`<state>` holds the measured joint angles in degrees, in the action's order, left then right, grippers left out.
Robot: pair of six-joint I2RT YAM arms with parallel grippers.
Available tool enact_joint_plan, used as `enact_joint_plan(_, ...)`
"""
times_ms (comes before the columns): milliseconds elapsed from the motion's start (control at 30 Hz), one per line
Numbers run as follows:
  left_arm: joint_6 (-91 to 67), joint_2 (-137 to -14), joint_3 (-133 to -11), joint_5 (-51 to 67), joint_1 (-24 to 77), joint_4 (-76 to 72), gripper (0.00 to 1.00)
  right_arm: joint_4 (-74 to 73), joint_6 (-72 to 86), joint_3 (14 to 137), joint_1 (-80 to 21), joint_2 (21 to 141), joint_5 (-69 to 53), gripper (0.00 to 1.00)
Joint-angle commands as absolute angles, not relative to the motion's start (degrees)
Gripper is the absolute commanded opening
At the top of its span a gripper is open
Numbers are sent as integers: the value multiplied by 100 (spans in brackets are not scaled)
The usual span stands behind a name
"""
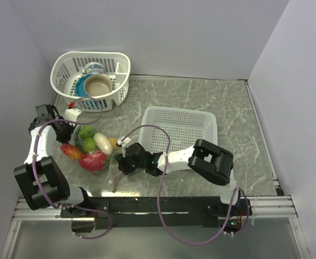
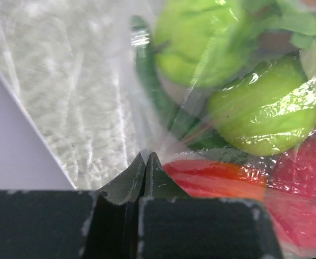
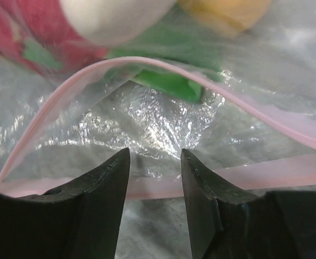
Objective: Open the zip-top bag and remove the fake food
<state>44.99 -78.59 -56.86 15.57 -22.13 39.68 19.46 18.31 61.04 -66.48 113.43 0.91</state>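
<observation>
The zip-top bag (image 1: 110, 157) lies on the table left of centre, with the fake food inside: a pink-red dragon fruit (image 1: 93, 161), a white oblong (image 1: 103, 142), a green round piece (image 1: 88, 143) and a red-orange piece (image 1: 71, 151). My left gripper (image 1: 66, 132) is shut, pinching the clear plastic at the bag's far-left end (image 2: 146, 156); green fruit (image 2: 263, 121) and a cucumber (image 2: 152, 86) show through the film. My right gripper (image 1: 123, 162) stands open at the bag's mouth (image 3: 155, 156). The upper pink zipper strip (image 3: 163, 70) arches up, while the lower strip (image 3: 266, 175) runs across between the fingers.
A round white mesh basket (image 1: 120, 86) with bowls and a cup stands at the back left. A rectangular white mesh basket (image 1: 179, 129) sits just behind my right arm. Walls close in on the left, back and right.
</observation>
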Motion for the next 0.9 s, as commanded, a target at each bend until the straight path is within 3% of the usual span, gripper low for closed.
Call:
enact_joint_plan(0, 3912, -7603, -6696, 1625, -2162, 4481, 1, 1942, 1854, 5801, -6741, 11171, 518, 52)
enact_joint_plan(267, 3534, -7339, -8382, 2109, -2004, 5896, 1, 1959, 1802, 5854, -6767, 11215, 580, 55)
enact_joint_plan(367, 3489, -7409, -8910, 2302, -2004, 6406, 1, 2301, 1819, 5599, -6768, 11162, 571, 77)
enact_joint_plan(400, 3472, -7444, -8982, 2338, -1987, 6494, 1, 2381, 1811, 5538, -6776, 11145, 571, 100)
enact_joint_plan(533, 3358, -7383, -8878, 2347, -1776, 6671, 1, 2487, 1775, 5502, -6803, 11153, 650, 100)
enact_joint_plan(867, 3366, -7119, -7175, 1320, -1362, 5583, 1, 2584, 1319, 5633, -6917, 11030, 966, 100)
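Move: The left fingers are already shut on the bag's closed corner, with the middle of the filled bag about 11 cm to the right, 3 cm back and 6 cm below. The mango sits nearer, some 3 cm right and 4 cm back, and the red fruit about 11 cm right and 8 cm back. The open bag mouth is at the right hand's tips, about 1 cm to its left and 1 cm below; the potato lies 12 cm ahead and 8 cm left of that hand. Keeping its pinch on the closed corner, the left hand hoists the bag steeply, about 17 cm up and drifting right, then swings farther right and sinks some 6 cm again, tipping slightly. The right hand stays low by the mouth and spreads its half-open fingers fully wide. ##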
